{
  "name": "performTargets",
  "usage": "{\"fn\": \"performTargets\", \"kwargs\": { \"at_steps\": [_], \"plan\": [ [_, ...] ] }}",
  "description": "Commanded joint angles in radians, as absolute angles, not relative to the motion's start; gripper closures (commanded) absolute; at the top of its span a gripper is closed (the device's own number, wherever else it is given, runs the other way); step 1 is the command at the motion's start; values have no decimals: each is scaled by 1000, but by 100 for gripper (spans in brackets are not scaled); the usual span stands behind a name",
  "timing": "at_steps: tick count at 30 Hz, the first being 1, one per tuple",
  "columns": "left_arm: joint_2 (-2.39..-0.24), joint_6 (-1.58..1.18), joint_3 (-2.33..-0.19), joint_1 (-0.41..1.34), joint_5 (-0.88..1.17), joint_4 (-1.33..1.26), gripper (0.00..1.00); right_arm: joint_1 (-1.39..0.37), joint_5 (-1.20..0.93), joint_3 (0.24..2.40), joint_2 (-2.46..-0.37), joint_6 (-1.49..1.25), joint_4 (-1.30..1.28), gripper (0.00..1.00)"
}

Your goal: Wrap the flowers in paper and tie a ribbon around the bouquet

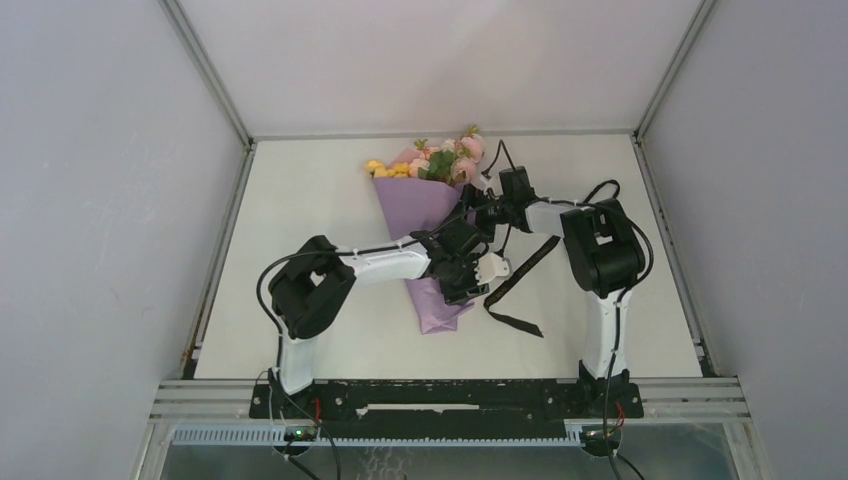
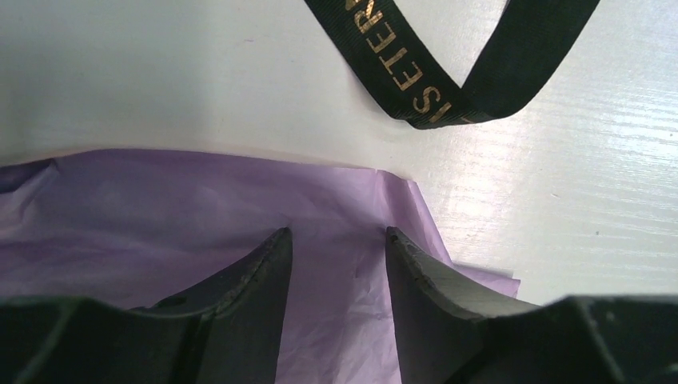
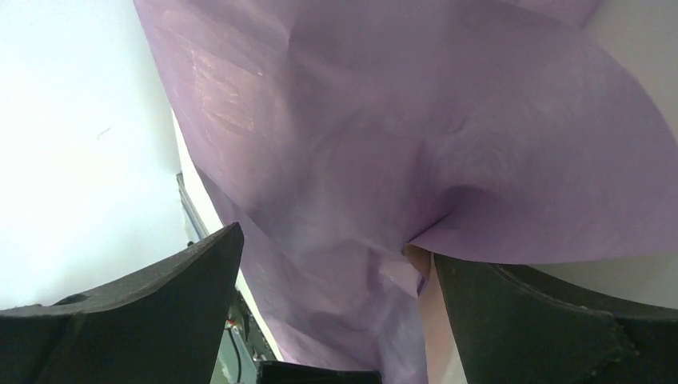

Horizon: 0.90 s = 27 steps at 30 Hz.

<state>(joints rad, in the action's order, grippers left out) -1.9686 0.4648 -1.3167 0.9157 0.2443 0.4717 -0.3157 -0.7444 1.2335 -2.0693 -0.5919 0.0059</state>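
Note:
The bouquet lies on the table, its flowers (image 1: 440, 160) pointing to the far edge. The lilac paper (image 1: 425, 215) forms a cone round the stems. My left gripper (image 1: 468, 275) sits over the cone's narrow lower end. In the left wrist view its fingers stand half apart, and the paper (image 2: 160, 208) fills the gap of the left gripper (image 2: 337, 234). My right gripper (image 1: 487, 208) is at the cone's right side. It stands wide open (image 3: 336, 244) around a fold of paper (image 3: 384, 120). The black ribbon (image 1: 520, 280) (image 2: 416, 80) lies loose on the table right of the cone.
The white table (image 1: 300, 250) is walled by grey panels on the left, right and back. Black cables arch over both arms. The arms' black base rail (image 1: 440, 395) runs along the near edge.

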Motion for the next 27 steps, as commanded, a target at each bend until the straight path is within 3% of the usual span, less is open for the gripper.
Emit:
{"fn": "performTargets", "kwargs": {
  "at_steps": [1, 4, 6, 8, 9, 10, 14, 17, 21, 27],
  "plan": [
    [-2006, 500, -1253, 898, 168, 542, 47, -345, -708, 1200, -2146, -654, 93, 2],
    [-2008, 507, -1253, 896, 163, 541, 47, -353, -733, 1187, -2165, -686, 156, 17],
    [-2005, 507, -1255, 896, 164, 541, 47, -355, -742, 1172, -2171, -715, 210, 41],
    [-2002, 509, -1262, 894, 162, 557, 46, -354, -756, 1163, -2173, -739, 248, 82],
    [-1996, 508, -1279, 893, 165, 579, 45, -352, -764, 1159, -2173, -746, 265, 95],
    [-1988, 502, -1309, 891, 182, 622, 44, -352, -770, 1158, -2173, -751, 271, 100],
    [-1903, 434, -1508, 889, 367, 819, 32, -326, -794, 1160, -2174, -775, 277, 100],
    [-1877, 283, -1578, 900, 488, 760, 18, -305, -801, 1163, -2174, -765, 254, 100],
    [-1954, 75, -1538, 926, 451, 550, 10, -293, -823, 1184, -2175, -710, 191, 100],
    [-2012, 32, -1513, 973, 368, 436, 1, -272, -834, 1211, -2176, -638, 109, 100]
  ]
}}
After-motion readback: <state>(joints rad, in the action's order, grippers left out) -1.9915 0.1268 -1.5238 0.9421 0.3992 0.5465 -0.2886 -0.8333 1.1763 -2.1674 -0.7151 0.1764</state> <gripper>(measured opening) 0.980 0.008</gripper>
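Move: The purple paper's loose right edge stands just beyond my right fingertips, some 2 cm to the left, 1 cm back and 3 cm down; the blossoms are about 9 cm ahead and 8 cm left of that hand. From my left hand, over the lower wrap, the ribbon's bend lies roughly 6 cm back, 4 cm right and 2 cm lower, its cut end about 12 cm back and 15 cm right. I sink my right hand about 3 cm with a small push left onto the paper's edge, shut the fingers to pinch it, then ease back right a little, keeping hold. Meanwhile my left hand comes free of the lower wrap, rises about 7 cm and swings some 6 cm right and slightly back above the ribbon's bend, dipping a little at the end, fingers opening wide and tilting to point more back and right. ##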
